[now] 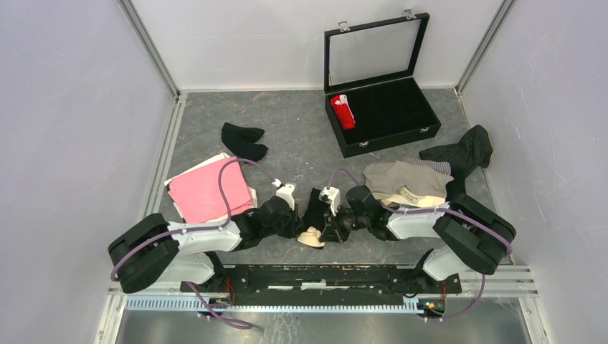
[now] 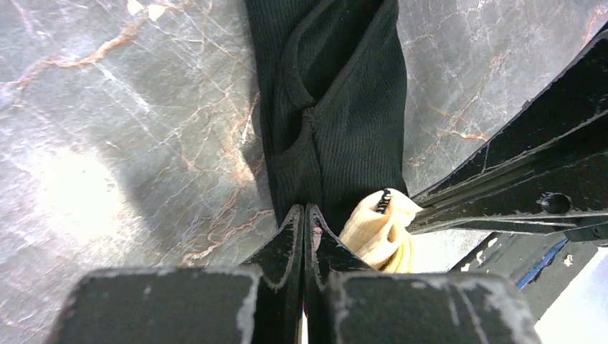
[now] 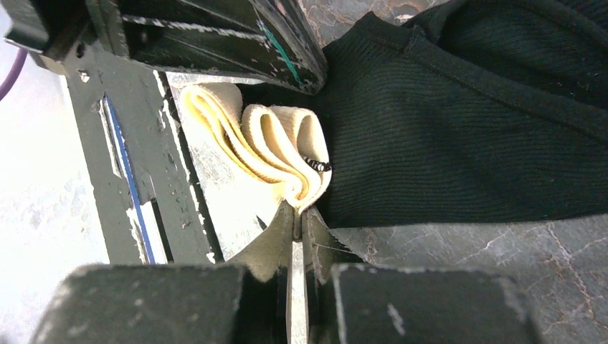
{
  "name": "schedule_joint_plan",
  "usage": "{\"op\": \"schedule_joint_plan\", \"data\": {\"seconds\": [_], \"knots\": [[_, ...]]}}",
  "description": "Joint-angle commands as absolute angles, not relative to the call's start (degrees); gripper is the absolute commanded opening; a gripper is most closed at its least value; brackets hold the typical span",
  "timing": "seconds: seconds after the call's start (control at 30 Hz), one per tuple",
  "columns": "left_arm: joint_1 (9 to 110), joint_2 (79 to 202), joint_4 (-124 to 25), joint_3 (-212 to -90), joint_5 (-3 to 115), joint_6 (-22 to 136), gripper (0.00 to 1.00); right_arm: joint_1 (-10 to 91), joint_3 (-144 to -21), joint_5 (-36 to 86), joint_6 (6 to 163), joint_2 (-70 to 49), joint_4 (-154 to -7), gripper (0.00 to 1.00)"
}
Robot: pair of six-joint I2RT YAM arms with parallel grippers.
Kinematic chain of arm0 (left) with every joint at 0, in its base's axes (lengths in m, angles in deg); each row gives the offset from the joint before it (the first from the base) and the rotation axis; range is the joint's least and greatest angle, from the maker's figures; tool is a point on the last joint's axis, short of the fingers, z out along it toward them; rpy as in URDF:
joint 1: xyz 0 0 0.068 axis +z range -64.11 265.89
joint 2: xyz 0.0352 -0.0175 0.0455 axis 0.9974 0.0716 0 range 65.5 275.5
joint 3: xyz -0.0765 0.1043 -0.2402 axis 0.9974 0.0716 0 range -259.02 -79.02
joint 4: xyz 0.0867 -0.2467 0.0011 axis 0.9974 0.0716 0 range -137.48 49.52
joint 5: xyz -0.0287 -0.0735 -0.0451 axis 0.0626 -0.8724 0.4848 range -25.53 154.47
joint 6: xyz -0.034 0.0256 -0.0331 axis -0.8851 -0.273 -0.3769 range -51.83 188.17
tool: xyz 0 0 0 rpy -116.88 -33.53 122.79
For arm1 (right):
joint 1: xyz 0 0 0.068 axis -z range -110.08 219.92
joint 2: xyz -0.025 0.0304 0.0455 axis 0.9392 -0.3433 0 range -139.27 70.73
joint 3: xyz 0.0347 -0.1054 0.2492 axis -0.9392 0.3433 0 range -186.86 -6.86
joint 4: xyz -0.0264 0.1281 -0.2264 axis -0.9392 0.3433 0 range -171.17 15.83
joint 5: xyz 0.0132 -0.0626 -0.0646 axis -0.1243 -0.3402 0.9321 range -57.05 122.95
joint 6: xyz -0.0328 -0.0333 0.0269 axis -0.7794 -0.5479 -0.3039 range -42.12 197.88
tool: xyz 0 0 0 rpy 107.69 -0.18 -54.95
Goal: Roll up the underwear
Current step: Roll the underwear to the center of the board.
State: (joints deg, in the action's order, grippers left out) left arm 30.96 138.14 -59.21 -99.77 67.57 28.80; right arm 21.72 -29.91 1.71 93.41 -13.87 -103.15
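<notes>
A black ribbed underwear [image 1: 314, 209] with a cream waistband [image 1: 312, 236] lies between both arms near the table's front. In the right wrist view my right gripper [image 3: 301, 208] is shut on a fold of the cream waistband [image 3: 279, 143], and the black cloth [image 3: 459, 129] spreads to its right. My left gripper [image 2: 305, 209] is shut, its tips against the near edge of the black cloth [image 2: 337, 107]. No cloth shows between its fingers. The cream band [image 2: 376, 229] bunches just right of it. In the top view the left gripper [image 1: 301, 222] and right gripper [image 1: 326, 228] almost touch.
Pink underwear [image 1: 208, 192] lies at the left, another black piece [image 1: 244, 141] behind it. Beige [image 1: 405, 183] and dark pinstriped [image 1: 462, 154] pieces lie at the right. The open black case [image 1: 423, 118] at the back holds a red roll [image 1: 343, 111]. A metal rail [image 1: 323, 272] runs along the front.
</notes>
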Motion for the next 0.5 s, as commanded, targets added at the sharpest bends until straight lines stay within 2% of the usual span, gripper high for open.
{"op": "schedule_joint_plan", "data": {"seconds": [0.0, 0.2, 0.47], "knots": [[31.2, 133.5, -54.5, -102.7, 72.4, 27.3, 0.02, 22.1, -29.9, 9.3, 92.5, -16.9, -96.8, 0.0], [31.2, 125.7, -49.4, -104.5, 75.1, 28.2, 0.02, 22.3, -31.6, 11.9, 92.3, -17.7, -93.6, 0.02], [28.5, 116.4, -57.9, -99.1, 64.9, 33.9, 0.02, 22.8, -32.4, 13.9, 93.9, -18.8, -92.2, 0.06]]}}
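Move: The underwear's folded beige waistband is pinched at its right end in my right hand. Its middle lies about 3 cm to the left, level with the tips. From my shut left fingers it is some 4 cm back and 3 cm right. The black body spreads ahead, its middle roughly 7 cm forward and 1 cm left of my right hand. The pink stack sits 10 cm ahead and 24 cm left of my left hand. I lift my shut left fingers off the edge of the underwear and up away from the waistband, about 8.5 cm, quickening, tips swinging up some 15 degrees. Meanwhile my right hand keeps its pinch on the waistband's end and draws it slowly forward, 1.5 cm along the table, turning slightly clockwise. ##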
